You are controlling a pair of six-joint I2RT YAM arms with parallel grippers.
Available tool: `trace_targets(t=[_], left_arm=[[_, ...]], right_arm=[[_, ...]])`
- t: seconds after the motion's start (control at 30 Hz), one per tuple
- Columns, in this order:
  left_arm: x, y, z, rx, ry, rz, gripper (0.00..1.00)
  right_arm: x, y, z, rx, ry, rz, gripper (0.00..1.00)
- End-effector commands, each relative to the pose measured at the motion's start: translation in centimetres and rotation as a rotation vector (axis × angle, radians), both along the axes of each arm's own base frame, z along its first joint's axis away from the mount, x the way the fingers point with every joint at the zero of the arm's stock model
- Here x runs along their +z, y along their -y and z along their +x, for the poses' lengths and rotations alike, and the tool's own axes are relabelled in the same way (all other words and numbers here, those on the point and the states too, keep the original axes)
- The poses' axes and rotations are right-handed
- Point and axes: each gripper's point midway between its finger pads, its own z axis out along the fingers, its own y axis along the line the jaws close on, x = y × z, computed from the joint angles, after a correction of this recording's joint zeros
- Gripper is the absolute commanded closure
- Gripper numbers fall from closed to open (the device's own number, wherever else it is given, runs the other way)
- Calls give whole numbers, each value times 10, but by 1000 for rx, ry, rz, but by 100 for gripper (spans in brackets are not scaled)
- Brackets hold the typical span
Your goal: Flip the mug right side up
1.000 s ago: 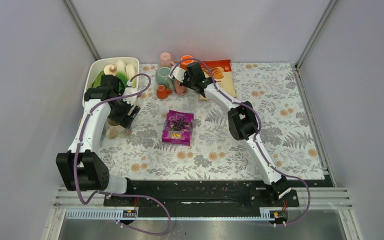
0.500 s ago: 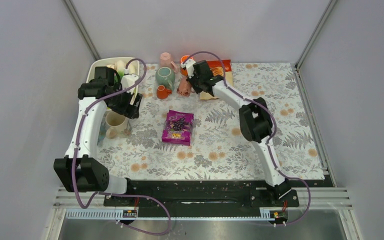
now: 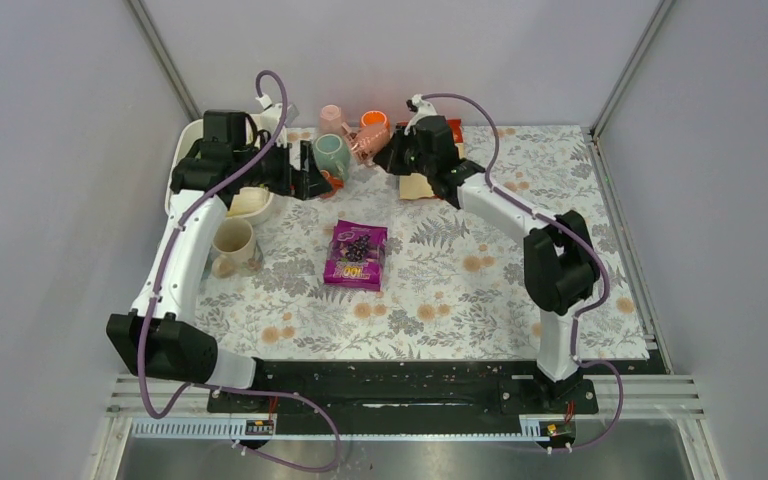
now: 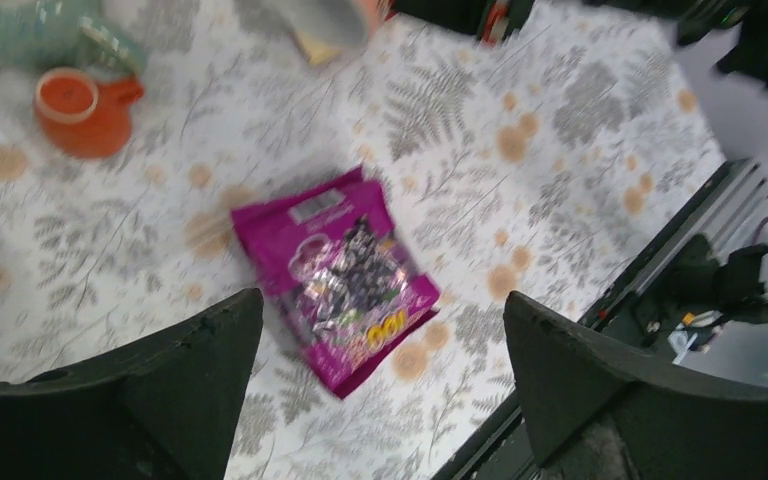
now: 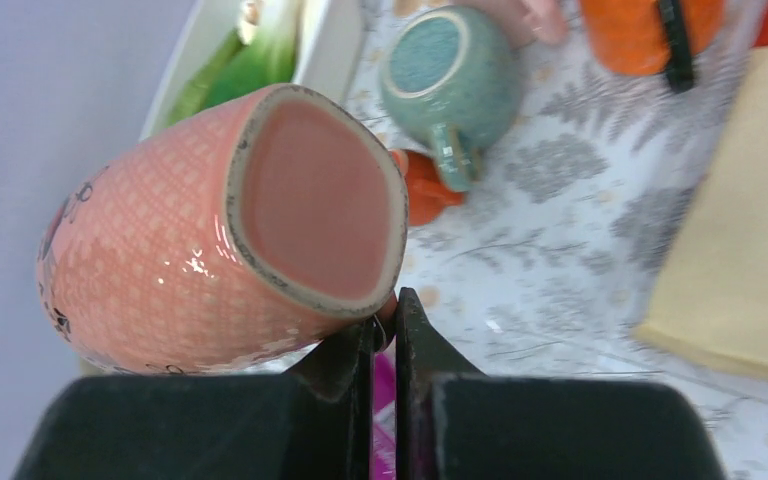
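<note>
The pink mug (image 5: 230, 235) with a lattice pattern hangs tilted above the table, its base facing the right wrist camera. My right gripper (image 5: 385, 320) is shut on the mug's handle. From above, the mug (image 3: 365, 142) sits at the back centre, just left of the right gripper (image 3: 388, 152). My left gripper (image 4: 382, 298) is open with nothing between its fingers, raised over the back left of the table (image 3: 305, 178).
A teal mug (image 3: 328, 152) and a small orange cup (image 4: 75, 100) stand below the held mug. A cream mug (image 3: 232, 240) is at the left, a purple snack packet (image 3: 356, 255) in the middle. A white tub (image 3: 250, 205), a pink cup (image 3: 330, 118) and an orange mug (image 3: 373, 122) line the back.
The right arm raised the pink mug off the table and tipped it. The left gripper left the cream mug, swung back and up, and opened wider.
</note>
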Motion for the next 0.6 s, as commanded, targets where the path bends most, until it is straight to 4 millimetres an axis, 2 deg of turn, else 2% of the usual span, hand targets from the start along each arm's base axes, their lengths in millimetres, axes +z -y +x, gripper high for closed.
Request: trace_targets(t=[0.0,0.13,0.37,0.47,0.57], left_arm=[[61,36,17,-29,149,-164,8],[59,48,25,-24,129,-173,11],[41,47,38,26,61,-152,24],[43,48,40,22,71,-153,28],[50,49,44,24,117,-165,36]], right_arm=[[87,-40,-41,71,65,338,100],[98,-56,-63,115,66,384,100],[108,-66,-83,158,55,452,100],[109,-71,-91,178,51,465,100],[104,-83,-100,208,35,462,100]])
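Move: The pink mug, held by its handle in the right gripper, hangs about 14 cm ahead of the left hand, 12 cm to its right and some 4 cm lower. From the right hand, the open left gripper is roughly 17 cm to the left, 10 cm back and 5 cm higher. On the table about 24 cm below the left hand stand the red cup, 25 cm straight ahead, and the green mug, about 32 cm ahead and 1 cm right. Back and to the left, about 10 cm in all and rising slightly towards the end, the right hand carries the pink mug by its handle towards the left gripper, rolling its left side up by nearly 20 degrees. The left hand comes to meet it, some 5 cm right and 3 cm forward, rising then sinking partway back, while its wide-open fingers begin to close. ##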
